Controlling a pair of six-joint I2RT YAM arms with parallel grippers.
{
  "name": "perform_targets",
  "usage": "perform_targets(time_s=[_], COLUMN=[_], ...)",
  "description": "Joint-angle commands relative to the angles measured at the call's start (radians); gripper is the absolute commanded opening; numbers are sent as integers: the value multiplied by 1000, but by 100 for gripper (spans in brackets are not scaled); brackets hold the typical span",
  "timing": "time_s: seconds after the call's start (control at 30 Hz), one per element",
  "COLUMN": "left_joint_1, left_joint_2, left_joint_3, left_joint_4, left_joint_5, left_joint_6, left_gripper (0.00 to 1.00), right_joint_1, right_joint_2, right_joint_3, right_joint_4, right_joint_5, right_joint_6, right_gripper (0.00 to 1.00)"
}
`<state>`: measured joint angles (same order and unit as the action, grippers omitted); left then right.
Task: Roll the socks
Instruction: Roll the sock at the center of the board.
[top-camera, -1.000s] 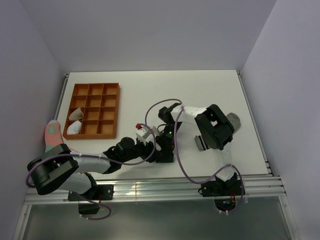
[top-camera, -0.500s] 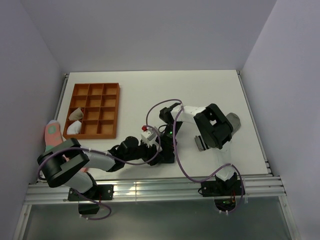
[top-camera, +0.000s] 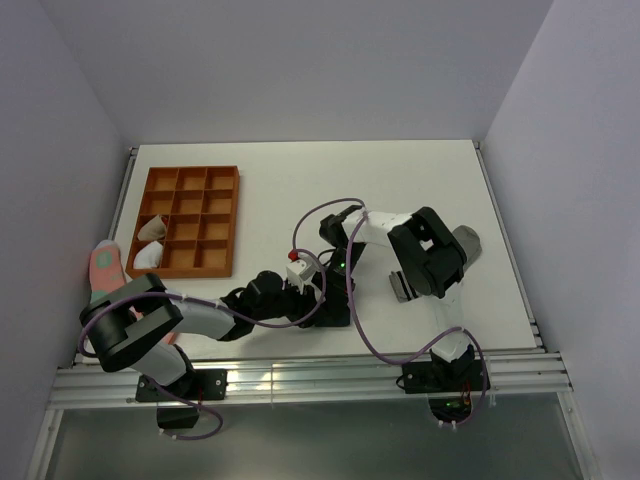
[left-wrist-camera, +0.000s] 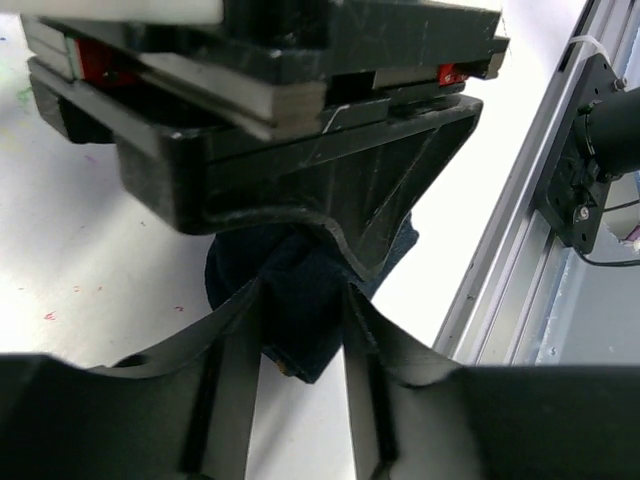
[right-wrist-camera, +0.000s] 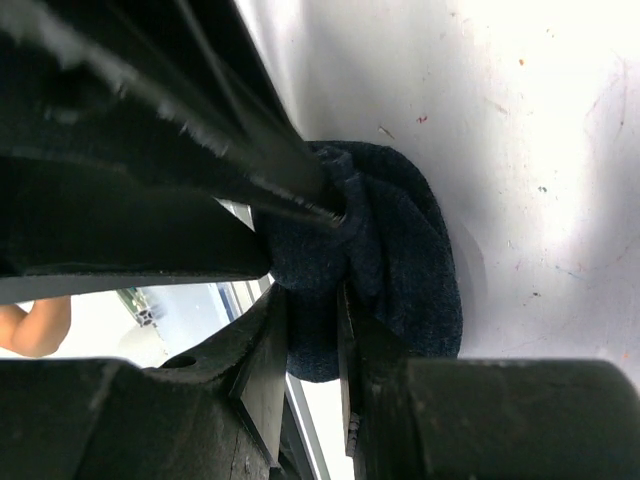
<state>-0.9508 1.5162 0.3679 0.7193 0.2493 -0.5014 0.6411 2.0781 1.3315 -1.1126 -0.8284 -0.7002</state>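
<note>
The dark navy sock is bunched into a lump on the white table, near the front rail. My left gripper has both fingers pressed on the lump's sides. My right gripper is shut on a fold of the same navy sock from the opposite side. In the top view the left gripper and the right gripper meet at the table's front middle and hide the sock. The grey sock lies at the right, partly under the right arm.
A brown compartment tray stands at the back left with pale rolled bundles in its near-left cells. A pink sock with a teal spot lies at the left edge. The metal front rail runs close beside the navy sock.
My left gripper has pushed right, in against the right gripper, and its jaws have narrowed onto the navy sock. The right arm has not moved.
</note>
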Motion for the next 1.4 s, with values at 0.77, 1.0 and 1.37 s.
perform_targets(time_s=[0.77, 1.0, 1.37], left_joint_1=[-72, -66, -42], left_joint_2=[165, 188, 188], left_joint_3=[232, 263, 247], left_joint_4=[-501, -547, -526], left_joint_5=[-147, -131, -87], left_joint_6=[-86, -95, -111], left_gripper=[0, 0, 0], right_joint_1=[-15, -23, -124], right_joint_2=[-206, -271, -346], right_joint_3=[-121, -183, -199], right_joint_4=[240, 289, 267], right_joint_5=[258, 275, 181], right_joint_6=[107, 111, 76], right_gripper=[47, 52, 56])
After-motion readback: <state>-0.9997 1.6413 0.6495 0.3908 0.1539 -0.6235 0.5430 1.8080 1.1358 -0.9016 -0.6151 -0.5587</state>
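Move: The half-rolled dark sock at the board's centre lies some 3 cm right of my left hand, level ahead and about 3 cm below. My right hand already pinches it; its middle is about 3 cm left of that hand and 1 cm below. The grey sock's middle lies some 23 cm to the right and 10 cm ahead of my right hand. The wooden tray is about 35 cm left and 23 cm ahead of my left hand. I shut my left fingers on the dark sock's fabric while pushing about 4 cm to my right, then ease a little forward, keeping the pinch. My right hand goes right with it, gradually opening its grip, then also forward, some 5 cm in all, its wrist turning about 20 degrees as its fingers spread either side of the roll. ##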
